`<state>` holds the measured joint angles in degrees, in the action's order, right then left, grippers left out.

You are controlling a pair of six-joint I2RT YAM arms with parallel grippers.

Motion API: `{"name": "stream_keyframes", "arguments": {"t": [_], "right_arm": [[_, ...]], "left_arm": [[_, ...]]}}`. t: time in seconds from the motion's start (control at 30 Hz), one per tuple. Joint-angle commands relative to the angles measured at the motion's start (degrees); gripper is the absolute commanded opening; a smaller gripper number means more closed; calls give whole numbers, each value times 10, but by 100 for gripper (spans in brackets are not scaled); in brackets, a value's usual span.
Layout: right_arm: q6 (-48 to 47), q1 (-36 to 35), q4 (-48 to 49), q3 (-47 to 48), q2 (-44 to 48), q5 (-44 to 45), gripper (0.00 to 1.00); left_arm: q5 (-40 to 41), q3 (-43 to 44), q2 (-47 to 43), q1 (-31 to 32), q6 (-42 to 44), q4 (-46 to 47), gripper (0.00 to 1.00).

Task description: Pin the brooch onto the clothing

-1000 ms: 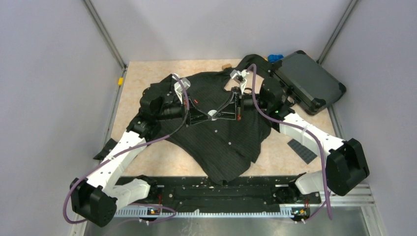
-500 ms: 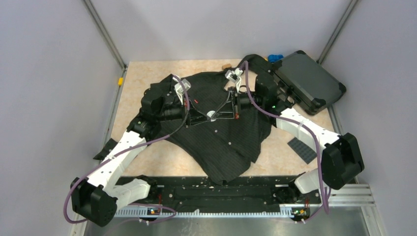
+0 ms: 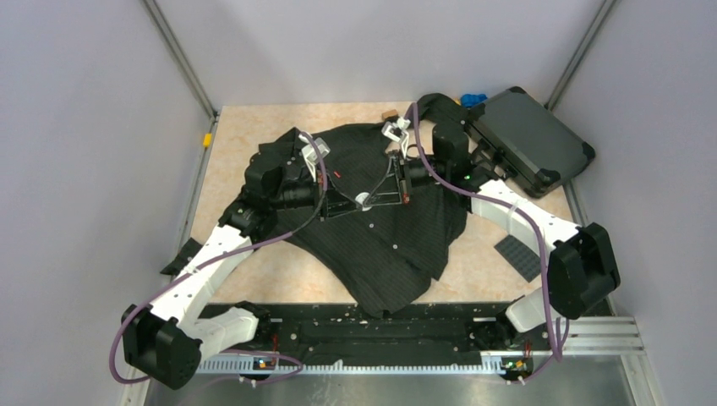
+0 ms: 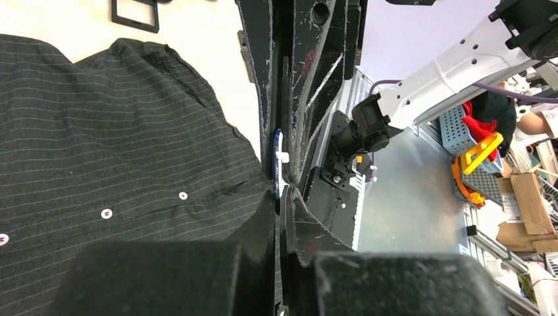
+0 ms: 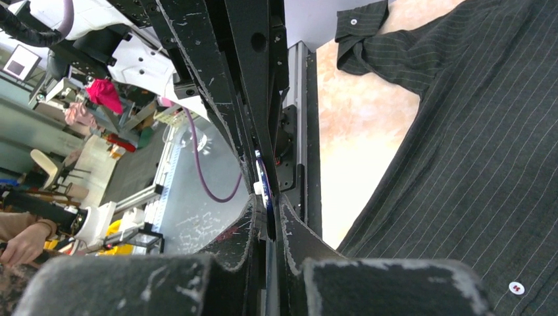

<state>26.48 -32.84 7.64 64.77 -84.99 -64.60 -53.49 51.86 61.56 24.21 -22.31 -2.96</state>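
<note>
The clothing (image 3: 380,245), a black pinstriped shirt with white buttons, lies spread on the table; it also shows in the left wrist view (image 4: 99,131) and the right wrist view (image 5: 487,164). Above its chest my left gripper (image 3: 355,202) and right gripper (image 3: 373,198) meet tip to tip. The brooch (image 3: 363,200) sits between them, pale from above. Edge-on it is a thin blue disc (image 4: 277,158) with a white clasp, its lower rim pinched in the shut left gripper (image 4: 283,194). The right gripper (image 5: 270,204) is also shut on the brooch (image 5: 263,181).
A dark hard case (image 3: 528,139) lies at the far right, with a bright-blue toy piece (image 3: 473,99) beside it. A small brown piece (image 3: 389,112) sits at the far edge. Flat black plates lie at the right (image 3: 517,258) and left (image 3: 182,254) of the shirt.
The right arm's elbow and wrist have swung a little to the left and farther back. The meeting point of the two grippers has hardly shifted. Both stay shut.
</note>
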Motion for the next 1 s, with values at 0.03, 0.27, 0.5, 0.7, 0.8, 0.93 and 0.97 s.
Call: {"name": "stream_keyframes", "arguments": {"t": [0.03,0.27,0.5,0.7,0.8,0.93,0.97], "right_arm": [[-63,-9,-51,22,-17,46,12],[-102,-8,-73,13,39,45,45],[-104,9,-53,-20,115,117,70],[-102,18,-23,-55,190,202,78],[-101,18,-29,-63,209,292,78],[-85,12,-39,-61,194,387,78],[-82,2,-44,-57,182,413,77]], "left_arm": [[-49,19,-4,28,5,58,0],[25,31,2,23,25,3,0],[66,28,-7,16,24,-5,0],[117,26,-13,9,13,-14,0],[179,22,-35,-4,1,-24,0],[269,-10,-74,-56,-29,-4,0],[280,-12,-75,-78,-42,-7,0]]}}
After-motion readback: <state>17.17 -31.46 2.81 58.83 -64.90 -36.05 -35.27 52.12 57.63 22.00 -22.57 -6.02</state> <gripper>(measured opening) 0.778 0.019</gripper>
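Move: The brooch is pinched between both grippers, its middle about 2 cm right of the left hand and 2 cm left of the right hand. From the left hand, the red tag on the clothing is roughly 24 cm ahead, 9 cm to its left and 28 cm down. At that same depth lie one shirt button about 8 cm ahead and 2 cm right, and another about 9 cm right, nearly level. Open the right gripper wide to let go of the brooch, then pull it up and to the right about 5 cm each way, swinging it some 30 degrees clockwise and lastly a little forward. Keep the left gripper shut on the brooch and nearly still during the release, then carry it forward about 5 cm and 3 cm left towards the red tag, turning some 20 degrees counter-clockwise. ##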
